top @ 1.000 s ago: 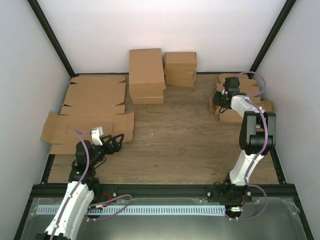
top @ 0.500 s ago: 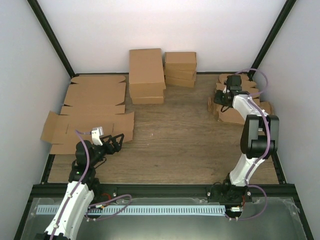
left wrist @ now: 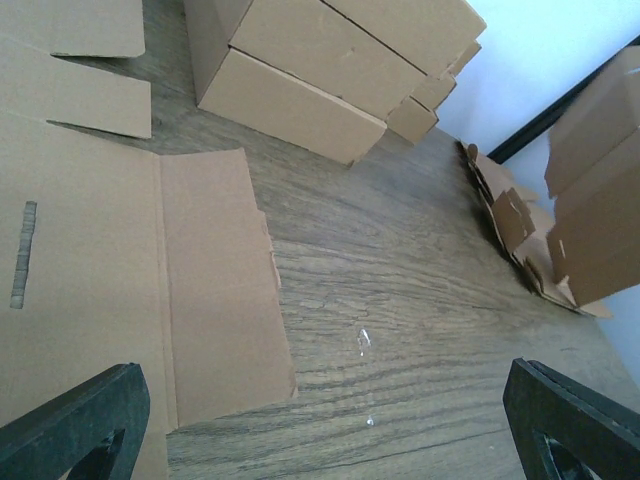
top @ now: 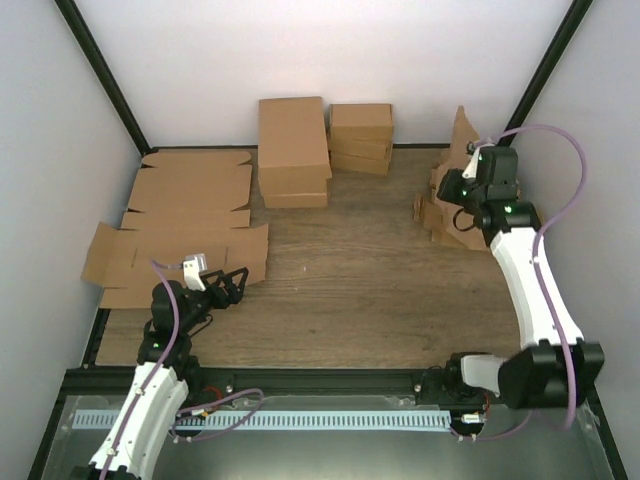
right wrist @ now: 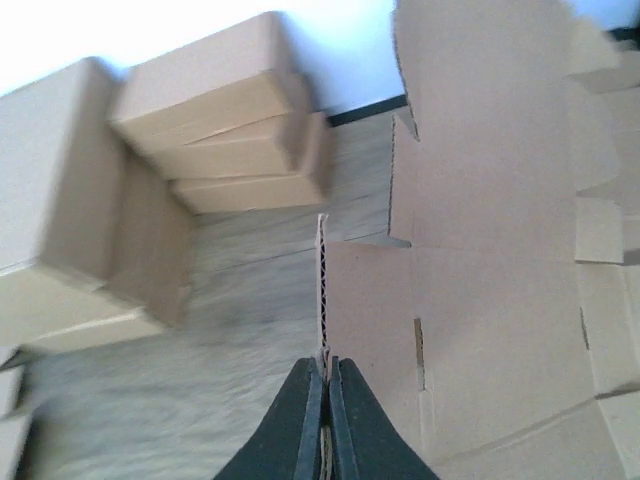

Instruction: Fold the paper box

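Note:
The paper box (right wrist: 480,260) is a flat brown die-cut piece with slots and side flaps. My right gripper (right wrist: 325,362) is shut on its edge, the corrugated rim standing straight up between the jaws. In the top view the piece (top: 462,130) stands tilted up at the back right, with the right gripper (top: 468,172) holding it above a pile of similar die-cut pieces (top: 440,215). My left gripper (top: 228,283) stands open low at the front left, its fingers (left wrist: 70,420) wide apart over the edge of a flat cardboard sheet with nothing between them.
Large flat cardboard sheets (top: 185,215) lie along the left side, one flap (left wrist: 215,280) just ahead of the left gripper. Stacked closed brown boxes (top: 295,150) and a smaller stack (top: 360,135) stand at the back wall. Black frame posts rise in the back corners.
The right arm has swung up and outward, and its gripper has shut on a die-cut piece and lifted it off the pile. The left arm has not moved.

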`<state>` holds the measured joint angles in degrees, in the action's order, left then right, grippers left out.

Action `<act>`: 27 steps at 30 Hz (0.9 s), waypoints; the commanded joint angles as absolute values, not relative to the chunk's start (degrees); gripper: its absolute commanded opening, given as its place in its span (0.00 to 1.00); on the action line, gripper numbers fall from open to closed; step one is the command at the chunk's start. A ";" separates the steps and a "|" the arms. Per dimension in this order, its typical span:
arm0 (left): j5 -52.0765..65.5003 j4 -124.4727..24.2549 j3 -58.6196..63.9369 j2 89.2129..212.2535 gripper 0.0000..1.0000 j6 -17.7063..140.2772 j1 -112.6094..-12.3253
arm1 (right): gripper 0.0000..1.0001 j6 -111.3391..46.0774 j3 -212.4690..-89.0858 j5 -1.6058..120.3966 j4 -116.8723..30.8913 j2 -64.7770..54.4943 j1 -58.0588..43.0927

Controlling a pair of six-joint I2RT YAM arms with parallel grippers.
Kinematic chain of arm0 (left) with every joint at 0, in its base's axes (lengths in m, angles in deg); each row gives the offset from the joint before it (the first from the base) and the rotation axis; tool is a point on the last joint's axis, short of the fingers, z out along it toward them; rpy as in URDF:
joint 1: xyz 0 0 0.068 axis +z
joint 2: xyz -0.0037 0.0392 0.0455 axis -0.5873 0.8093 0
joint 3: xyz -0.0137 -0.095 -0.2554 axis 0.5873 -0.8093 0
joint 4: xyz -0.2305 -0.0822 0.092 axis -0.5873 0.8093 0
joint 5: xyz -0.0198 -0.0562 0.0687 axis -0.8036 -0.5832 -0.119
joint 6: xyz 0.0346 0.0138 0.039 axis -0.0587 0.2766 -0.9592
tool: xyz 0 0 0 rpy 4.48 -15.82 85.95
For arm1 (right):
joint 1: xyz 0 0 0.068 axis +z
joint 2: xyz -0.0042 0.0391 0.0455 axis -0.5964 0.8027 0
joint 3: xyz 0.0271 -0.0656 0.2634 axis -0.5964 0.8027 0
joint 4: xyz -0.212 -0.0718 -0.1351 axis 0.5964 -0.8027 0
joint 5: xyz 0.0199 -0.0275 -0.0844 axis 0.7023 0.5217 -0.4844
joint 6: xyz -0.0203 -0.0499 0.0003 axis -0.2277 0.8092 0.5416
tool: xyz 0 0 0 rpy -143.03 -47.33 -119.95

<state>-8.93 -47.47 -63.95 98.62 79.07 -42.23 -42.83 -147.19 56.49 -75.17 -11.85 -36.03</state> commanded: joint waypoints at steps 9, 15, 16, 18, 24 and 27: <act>-9.06 -48.57 -63.90 97.94 1.00 77.65 -42.33 | 0.01 -57.54 -127.64 67.35 -74.93 -22.14 -13.38; -9.29 -48.41 -63.89 97.90 1.00 77.64 -42.32 | 0.31 -62.61 -117.50 74.27 -63.91 -21.17 -3.53; -9.24 -48.36 -63.95 97.69 1.00 77.63 -42.34 | 0.50 -62.94 -116.18 72.18 -63.24 -21.48 -2.58; -8.90 -48.15 -64.05 97.05 1.00 77.74 -42.34 | 0.69 -61.81 -113.49 66.58 -62.20 -23.27 -1.68; -6.84 -47.94 -64.11 96.69 1.00 78.08 -42.37 | 0.84 -57.85 -102.39 45.13 -56.98 -37.34 -1.52; -3.44 -46.64 -63.66 96.89 1.00 79.16 -42.36 | 1.00 -59.04 -94.78 44.22 -50.28 -44.68 -1.54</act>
<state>-7.33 -47.03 -63.95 97.09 78.68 -42.30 -58.77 -101.54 53.58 -60.35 -36.77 -1.87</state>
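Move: The right hand already has a cardboard sheet pinched by its left edge, well above the table. The clear patch it goes to lies about 15 cm back and 10 cm to its left, some 22 cm below. The flat stack lies roughly 7 cm ahead and 13 cm right of this hand, the small boxes about 18 cm ahead and 18 cm left. From the left hand, the patch is about 36 cm right, nearly level fore and aft, 8 cm below. Still pinching the sheet's left edge, the right hand sweeps it to the left and back, nearly 20 cm left and 17 cm back, barely rising before it sinks about 16 cm towards the clear table, while turning some 30 degrees counter-clockwise and tipping down. In the last part of the sinking the fingers open almost fully and let go of the sheet, then the hand draws about 5 cm back to the right above it, undoing part of its turn and tip. ##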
